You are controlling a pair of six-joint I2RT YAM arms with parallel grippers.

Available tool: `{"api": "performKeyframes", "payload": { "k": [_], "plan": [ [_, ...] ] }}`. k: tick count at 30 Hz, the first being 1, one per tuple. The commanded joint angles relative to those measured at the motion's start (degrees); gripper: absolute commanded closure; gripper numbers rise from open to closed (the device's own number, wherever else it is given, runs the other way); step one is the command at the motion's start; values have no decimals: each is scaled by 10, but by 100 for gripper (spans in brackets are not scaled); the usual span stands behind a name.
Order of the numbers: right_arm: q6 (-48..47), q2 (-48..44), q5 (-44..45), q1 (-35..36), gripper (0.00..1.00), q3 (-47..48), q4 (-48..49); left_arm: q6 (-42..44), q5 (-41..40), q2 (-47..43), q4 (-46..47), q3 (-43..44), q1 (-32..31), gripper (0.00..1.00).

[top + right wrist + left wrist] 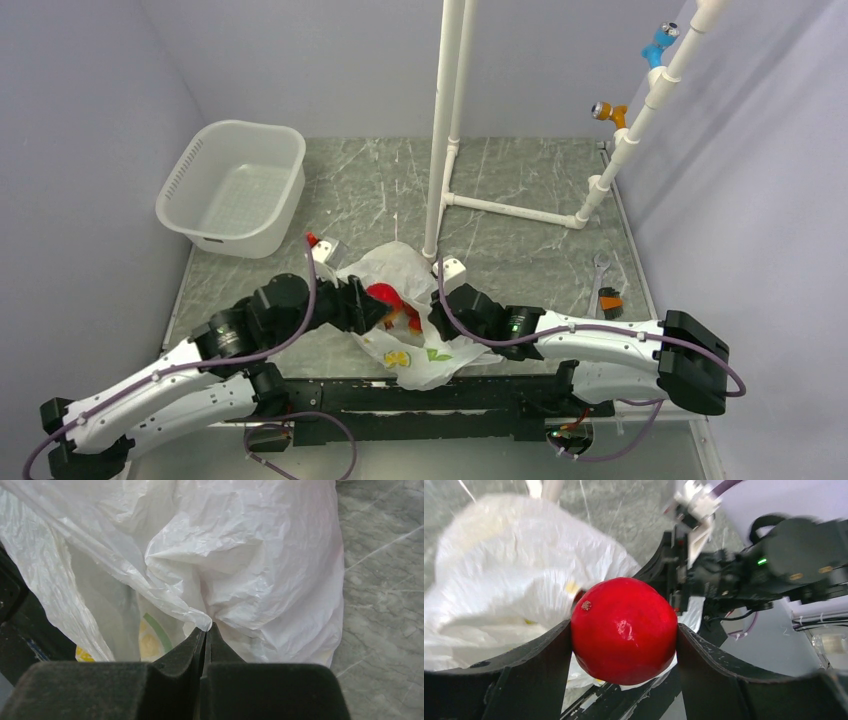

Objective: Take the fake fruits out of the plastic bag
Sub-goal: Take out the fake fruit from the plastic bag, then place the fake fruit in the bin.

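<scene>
The plastic bag lies crumpled at the near middle of the table, white with printed citrus slices. My left gripper is at its mouth, shut on the large red round fruit. In the left wrist view that fruit fills the gap between both black fingers of the left gripper, with the bag behind it. From the right, my right gripper is shut on a fold of the bag. The right wrist view shows the right gripper pinching bag film. Something orange shows in the bag's mouth.
A white perforated tub stands at the back left. A white pipe frame rises just behind the bag, its foot running right. A wrench and a small orange-black item lie at the right.
</scene>
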Motion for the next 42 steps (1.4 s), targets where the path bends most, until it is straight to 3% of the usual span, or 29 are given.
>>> {"api": "performKeyframes", "payload": {
  "k": [1, 3, 7, 12, 17, 22, 26, 32, 42],
  "plan": [
    [-4, -5, 15, -3, 100, 19, -26, 71, -24, 28, -98, 139, 16, 49],
    [-5, -11, 12, -2, 100, 17, -25, 108, -12, 63, -146, 194, 53, 47],
    [1, -23, 15, -1, 100, 17, -27, 164, 49, 126, -185, 262, 198, 49],
    [3, -29, 17, -3, 100, 20, -47, 229, -35, 224, -229, 358, 357, 53],
    [4, -38, 22, -1, 100, 27, -66, 239, -54, 273, -156, 360, 491, 54],
    [8, -35, 23, -2, 100, 37, -80, 274, -63, 258, -29, 265, 549, 59],
    [9, -32, 24, -2, 100, 43, -87, 282, 6, 232, 40, 211, 600, 58],
    [6, -10, 18, -1, 100, 53, -79, 279, -95, 227, 40, 197, 627, 51],
    [5, -10, 3, -2, 100, 56, -72, 245, -44, 325, 48, 213, 704, 51]
  ]
}}
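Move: The left hand already holds the red fruit in the air. The white basket's middle lies about 34 cm ahead of it, 39 cm to its left and 14 cm lower. The open plastic bag lies some 5 cm to its right, 3 cm ahead and 18 cm below. From the right hand, which still pinches the bag's rim, the basket is roughly 32 cm ahead, 49 cm left and about level in height. Left hand keeps the red fruit and swings 32 cm left, 20 cm forward, turning counter-clockwise, towards the basket. ##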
